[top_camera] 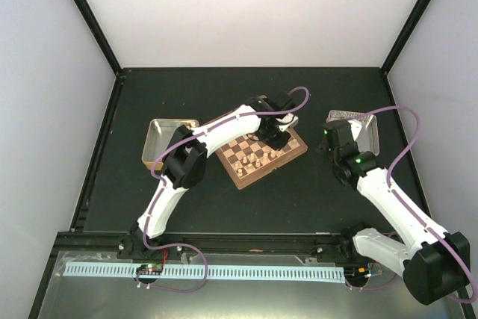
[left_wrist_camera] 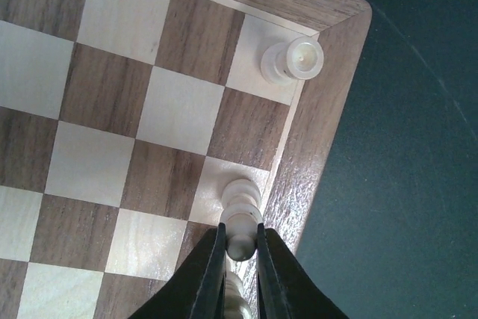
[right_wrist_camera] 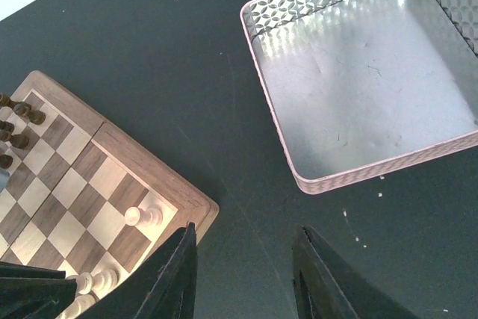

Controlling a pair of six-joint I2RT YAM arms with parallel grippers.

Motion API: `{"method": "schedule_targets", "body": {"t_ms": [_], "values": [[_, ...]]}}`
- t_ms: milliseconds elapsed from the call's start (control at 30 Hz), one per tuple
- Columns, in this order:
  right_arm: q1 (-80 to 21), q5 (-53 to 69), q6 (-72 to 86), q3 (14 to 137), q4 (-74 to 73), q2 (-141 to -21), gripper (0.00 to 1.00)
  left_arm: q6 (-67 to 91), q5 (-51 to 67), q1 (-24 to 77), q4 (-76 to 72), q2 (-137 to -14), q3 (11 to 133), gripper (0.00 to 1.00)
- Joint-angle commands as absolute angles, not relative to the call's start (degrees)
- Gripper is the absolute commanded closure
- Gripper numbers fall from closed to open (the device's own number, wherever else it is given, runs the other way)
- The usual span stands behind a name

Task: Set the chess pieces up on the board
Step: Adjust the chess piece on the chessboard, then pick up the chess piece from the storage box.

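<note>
The board [top_camera: 246,177] lies mid-table with dark and pale chess pieces [top_camera: 258,158] standing on it. My left gripper [left_wrist_camera: 240,231] is shut on a pale cream piece [left_wrist_camera: 241,211] over a light square at the board's rim [left_wrist_camera: 314,162]; whether its base touches I cannot tell. Another pale piece [left_wrist_camera: 293,61] stands in the corner square, and a further one [left_wrist_camera: 235,296] shows below my fingers. My right gripper [right_wrist_camera: 245,240] hangs open and empty over the dark table beside the board's corner [right_wrist_camera: 194,211]. Dark pieces [right_wrist_camera: 19,113] line the far edge.
A silver metal tray [right_wrist_camera: 299,177] sits right of the board, close to my right gripper [top_camera: 326,146]. A tan rectangular tray [top_camera: 153,136] lies left of the board, partly under the left arm [top_camera: 216,128]. Black frame rails border the table.
</note>
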State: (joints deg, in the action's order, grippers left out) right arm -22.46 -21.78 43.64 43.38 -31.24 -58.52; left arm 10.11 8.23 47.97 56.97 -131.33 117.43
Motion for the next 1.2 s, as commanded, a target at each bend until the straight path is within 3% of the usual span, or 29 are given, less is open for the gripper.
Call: {"method": "schedule_targets", "body": {"t_ms": [0, 233, 467, 667, 800, 1000, 1167], "values": [[-22.24, -21.75, 43.24, 43.07, -30.06, -58.83, 0.63, 8.75, 10.33, 48.34, 56.71, -131.49, 119.88, 0.87], [-22.24, -21.52, 43.14, 43.16, -30.14, -58.81, 0.63, 8.52, 8.85, 48.28, 56.69, -131.19, 120.74, 0.72], [-22.24, -21.41, 42.98, 43.50, -30.23, -58.87, 0.63, 9.37, 8.17, 47.87, 56.80, -129.52, 122.31, 0.65], [-22.23, -19.50, 41.45, 43.72, -28.98, -59.25, 0.62, 10.62, 6.64, 45.92, 57.39, -125.63, 122.44, 0.49], [-22.24, -17.95, 40.13, 44.56, -28.34, -60.20, 0.61, 12.71, 1.78, 43.20, 58.59, -121.71, 121.19, 0.46], [-22.26, -16.91, 39.55, 45.22, -27.57, -61.46, 0.60, 19.18, -5.29, 35.62, 53.07, -109.33, 105.34, 0.39], [-22.25, -16.33, 39.77, 45.72, -27.08, -62.84, 0.60, 26.62, -6.96, 26.08, 45.49, -97.49, 85.74, 0.45]]}}
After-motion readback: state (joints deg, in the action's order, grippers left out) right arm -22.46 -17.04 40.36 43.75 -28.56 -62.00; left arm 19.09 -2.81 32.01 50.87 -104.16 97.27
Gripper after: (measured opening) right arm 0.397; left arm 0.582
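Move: The left hand still has its fingertips around the head of the white piece being adjusted, whose middle is about 1 cm below the hand point. The white corner piece stands about 4 cm to its right and 2 cm farther out; the next white piece is some 2 cm left and 1 cm back. The tray of spare pieces lies roughly 32 cm left, nearly level fore-and-aft and about 5 cm lower. From the right hand, the adjusted piece is about 13 cm left, 1 cm ahead and 9 cm below. Nearly in place at first, the left hand spreads its fingers from almost shut to a bit over half open and frees the white piece. It then rises slowly and sweeps off fast to the left, some 17 cm over and 11 cm up with a lesser reach forward, across the board towards the tray, turning about 30 degrees counter-clockwise. Late on, the empty right hand drifts about 2 cm left. ##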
